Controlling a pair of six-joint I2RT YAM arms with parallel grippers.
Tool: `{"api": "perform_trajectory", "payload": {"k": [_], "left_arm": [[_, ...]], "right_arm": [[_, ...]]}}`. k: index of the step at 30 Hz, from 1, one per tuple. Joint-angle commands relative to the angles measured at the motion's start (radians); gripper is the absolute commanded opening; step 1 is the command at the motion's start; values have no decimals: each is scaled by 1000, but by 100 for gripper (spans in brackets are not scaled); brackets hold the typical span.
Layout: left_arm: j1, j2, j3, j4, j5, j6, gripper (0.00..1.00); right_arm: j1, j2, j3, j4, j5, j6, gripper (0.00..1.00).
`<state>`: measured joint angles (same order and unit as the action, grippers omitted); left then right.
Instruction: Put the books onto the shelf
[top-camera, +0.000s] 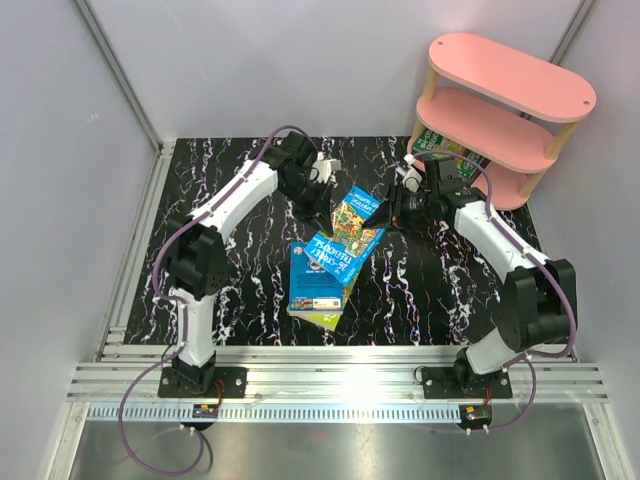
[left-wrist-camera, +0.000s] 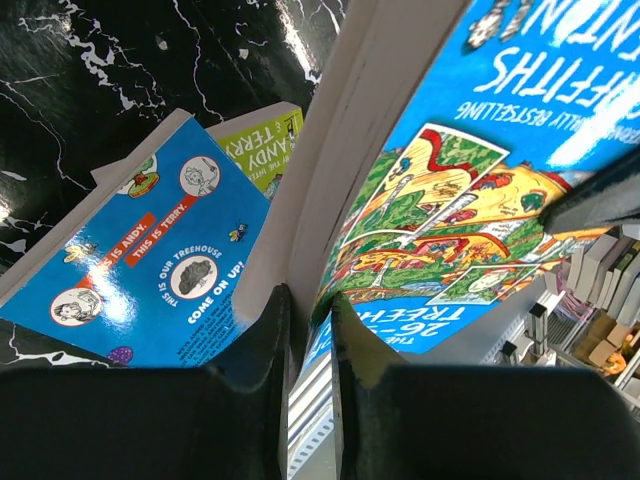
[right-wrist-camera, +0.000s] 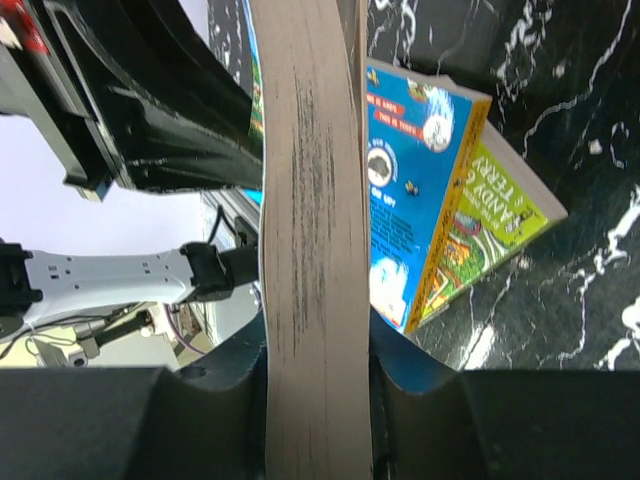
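A blue book (top-camera: 352, 232) hangs tilted above the middle of the table, held from both sides. My left gripper (top-camera: 318, 205) is shut on its cover edge (left-wrist-camera: 450, 200), the jaws (left-wrist-camera: 308, 295) pinching only a thin layer. From the opposite side my right gripper (top-camera: 395, 210) is shut across the whole page block (right-wrist-camera: 310, 200), jaws (right-wrist-camera: 315, 350) pressed against both faces. Below lie a second blue book (top-camera: 315, 275) (left-wrist-camera: 150, 250) (right-wrist-camera: 410, 200) and, under it, a yellow-green book (top-camera: 330, 318) (left-wrist-camera: 265, 145) (right-wrist-camera: 500, 210). The pink shelf (top-camera: 505, 110) stands at the back right.
A dark green book (top-camera: 458, 150) lies on the shelf's lowest board, close behind my right arm. The black marbled table (top-camera: 220, 160) ends at a metal rail (top-camera: 330, 380) in front and grey walls on the other sides.
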<state>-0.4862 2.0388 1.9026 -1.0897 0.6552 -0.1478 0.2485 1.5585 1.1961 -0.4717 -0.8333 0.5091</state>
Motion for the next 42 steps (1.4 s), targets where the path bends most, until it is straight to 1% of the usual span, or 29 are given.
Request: {"api": "perform_trajectory", "payload": {"k": [1,2,3,6,8,10,11,12,13,14,15,16,17,18,19,20,21,22,23,26,29,30,33,34,36,40,42], "left_arm": [[17,24,79,229,-126,-39,0],[17,29,94,229,-127,-42,0],[15,40,102,228,-132,-47,0],[15,52,133,226,-140,-59,0],[14,49,131,234,-150,-68,0],[14,18,87,258,-164,-99,0],[14,2,54,302,-164,-114,0],[17,-37,-20,332,-151,-146,1],[18,-60,-66,361,-143,-163,4],[18,-83,-103,413,-137,-179,18],[20,-130,-140,437,-137,-212,24],[23,-156,-221,461,-140,-226,28],[26,-185,-256,509,-143,-240,37],[37,-243,-301,531,-167,-269,39],[46,-273,-338,551,-186,-285,42],[55,-304,-414,585,-207,-317,48],[79,-360,-451,605,-218,-329,51],[93,-386,-485,622,-226,-340,54],[107,-413,-544,634,-238,-348,56],[168,-530,-635,633,-290,-355,64],[198,-601,-706,628,-308,-354,72],[210,-614,-718,626,-318,-355,77],[222,-638,-744,613,-325,-357,81],[222,-641,-747,607,-327,-357,84],[222,-646,-752,596,-325,-363,84],[225,-652,-755,579,-327,-352,84],[228,-661,-760,576,-328,-346,84]], "right_arm": [[63,-67,5,-232,-257,-41,15],[67,-69,8,-243,-257,-47,14],[69,-72,8,-255,-257,-55,9],[71,-98,-15,-251,-227,-50,0],[71,-126,-36,-220,-149,-18,0],[69,-136,-55,-165,-110,37,0],[69,-135,-62,-148,-80,54,0],[66,-129,-64,-113,-73,78,0],[61,-115,-63,-105,-66,86,0],[54,-107,-53,-96,-56,95,0],[43,-103,-50,-84,-53,104,0],[8,-103,-52,-43,-58,135,0],[-14,-106,-64,-15,-67,155,0],[-40,-112,-73,49,-75,178,0],[-107,-130,-102,86,-99,233,0],[-139,-138,-119,128,-115,264,0],[-179,-147,-137,206,-127,323,0],[-210,-161,-167,243,-148,351,0],[-274,-166,-179,281,-156,377,0],[-345,-169,-194,364,-150,434,0],[-405,-173,-211,407,-99,488,0],[-425,-175,-222,460,-89,541,0],[-505,-193,-282,608,-56,664,0],[-521,-195,-302,626,-35,683,0],[-557,-189,-316,653,3,715,0],[-568,-153,-309,668,80,741,0],[-569,-141,-319,729,114,790,0]]}}
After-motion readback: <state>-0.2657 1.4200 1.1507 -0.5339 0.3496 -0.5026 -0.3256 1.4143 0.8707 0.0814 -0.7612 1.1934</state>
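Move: My two hands share the 26-Storey Treehouse book, its middle about 4 cm to my left hand's right and 4 cm to my right hand's left, slightly below each. The shelf's lower space lies some 27 cm ahead of my right hand, 29 cm to its right and 10 cm below; the shelved books there are about 30 ahead and 26 right. The blue book lies about 6 cm back from my right hand, 11 cm left and 16 below. I shift both hands only a couple of centimetres while they still share the Treehouse book, then my left fingers open wide, let go of it and pull away some 12 cm left. My right hand keeps its pinch and carries the book right about 20 cm, then also forward, towards the shelf, turning clockwise some 50 degrees. ##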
